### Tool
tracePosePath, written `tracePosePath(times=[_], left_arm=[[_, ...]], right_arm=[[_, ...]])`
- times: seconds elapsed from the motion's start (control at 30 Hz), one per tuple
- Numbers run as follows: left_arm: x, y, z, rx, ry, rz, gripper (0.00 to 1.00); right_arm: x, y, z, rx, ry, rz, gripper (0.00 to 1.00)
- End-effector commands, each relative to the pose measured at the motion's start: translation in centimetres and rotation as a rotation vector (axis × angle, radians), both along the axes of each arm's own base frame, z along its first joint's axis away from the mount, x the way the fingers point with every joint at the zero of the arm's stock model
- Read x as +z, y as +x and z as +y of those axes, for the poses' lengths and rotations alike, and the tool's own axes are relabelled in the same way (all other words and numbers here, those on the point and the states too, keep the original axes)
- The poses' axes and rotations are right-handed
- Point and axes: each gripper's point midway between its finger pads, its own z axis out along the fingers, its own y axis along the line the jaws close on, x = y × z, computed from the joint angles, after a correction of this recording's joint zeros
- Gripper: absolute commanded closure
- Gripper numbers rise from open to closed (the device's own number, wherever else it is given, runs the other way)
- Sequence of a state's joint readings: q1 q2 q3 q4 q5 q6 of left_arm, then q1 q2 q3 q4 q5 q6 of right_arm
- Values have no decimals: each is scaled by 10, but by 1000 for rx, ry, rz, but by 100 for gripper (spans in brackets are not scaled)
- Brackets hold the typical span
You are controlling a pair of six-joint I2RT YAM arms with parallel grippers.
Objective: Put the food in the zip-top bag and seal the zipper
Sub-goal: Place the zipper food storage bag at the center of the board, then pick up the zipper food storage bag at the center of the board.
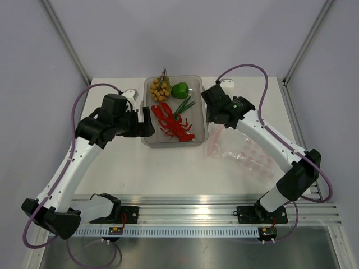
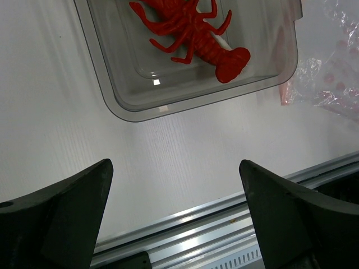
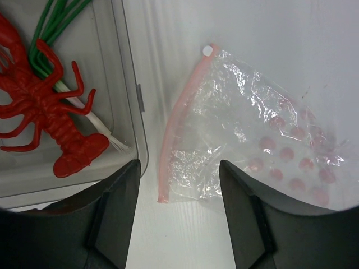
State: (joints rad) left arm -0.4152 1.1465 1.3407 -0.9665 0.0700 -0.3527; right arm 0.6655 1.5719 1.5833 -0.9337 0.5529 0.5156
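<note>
The food lies in a clear tray (image 1: pixel 200 138): a red lobster (image 1: pixel 173 124), a green bell pepper (image 1: pixel 180 89), a cluster of yellow balls (image 1: pixel 160 89) and thin green stalks (image 1: pixel 184 106). The zip-top bag (image 1: pixel 247 154) lies flat and empty to the right of the tray, its pink zipper (image 3: pixel 176 120) facing the tray. My right gripper (image 3: pixel 179 163) hovers open above the zipper's far end, holding nothing. My left gripper (image 2: pixel 175 163) is wide open over the table, just off the tray's left side, with the lobster (image 2: pixel 190 31) ahead of it.
A small white camera housing sits on each of my grippers. An aluminium rail (image 1: pixel 190 214) runs along the near edge. Frame posts rise at both back corners.
</note>
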Motion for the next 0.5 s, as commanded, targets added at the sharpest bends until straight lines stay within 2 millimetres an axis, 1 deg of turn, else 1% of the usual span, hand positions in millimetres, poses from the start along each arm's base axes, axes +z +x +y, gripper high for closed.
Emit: tracePosePath(times=[0.0,0.03,0.07,0.1,0.13,0.17,0.2,0.23,0.27,0.3,0.33,0.37,0.4,0.43,0.47], left_arm=[[10,1,-11,-25,-62,-39,1],[10,0,-10,-27,-62,-40,1],[11,-1,-10,-27,-62,-44,1],[10,-2,-8,-26,-58,-44,1],[11,-4,-7,-24,-61,-50,1],[12,-6,-6,-26,-59,-52,1],[11,-8,-5,-24,-57,-52,1],[10,-10,-4,-27,-58,-52,1],[8,-14,-5,-33,-64,-47,1],[8,-16,-7,-47,-75,-44,1],[5,-19,-11,-68,-90,-32,1],[1,-26,-22,-112,-137,-16,2],[-4,-30,-30,-136,-162,0,3],[-6,-34,-38,-159,-189,10,4],[-5,-40,-59,-205,-240,18,5]], right_arm=[[-19,-4,-15,-66,-87,64,34],[-23,-6,-20,-85,-109,92,33],[-35,-4,-22,-104,-134,125,33],[-41,-4,-23,-117,-133,146,32],[-51,-1,-30,-141,-120,168,32],[-55,-1,-29,-138,-97,175,32],[-70,-7,-27,-115,-75,217,32],[-70,-4,-23,-96,-49,197,32],[-74,-5,-20,-77,-41,205,32],[-85,-12,-19,-61,-35,238,31],[-86,-13,-19,-56,-28,237,31],[-90,-16,-19,-54,-24,243,31],[-99,-24,-22,-52,-27,265,30],[-94,-23,-20,-49,8,236,30],[-94,-26,-23,-58,20,234,30]])
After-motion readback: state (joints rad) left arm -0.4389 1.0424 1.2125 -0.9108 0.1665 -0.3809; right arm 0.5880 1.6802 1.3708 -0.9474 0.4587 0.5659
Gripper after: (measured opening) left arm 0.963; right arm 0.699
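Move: The zip-top bag lies flat below the empty right hand: its middle is roughly 9 cm back, 12 cm to the right and 20 cm down, its pink zipper edge only about 4 cm back and 3 cm right. The clear tray's middle is some 13 cm left and 6 cm ahead; the lobster in it, about 14 cm left and 2 cm ahead. From the left hand the bag's middle is about 35 cm right, 6 cm back and 22 cm down. Downwards, the right hand sinks about 11 cm towards the zipper half of the bag, easing a few centimetres right and back beside the tray's near right corner while the fingers tip some 20 degrees steeper. They stay open and end still above the plastic. Late on, the open left hand draws back about 3 cm and drifts slightly right. ##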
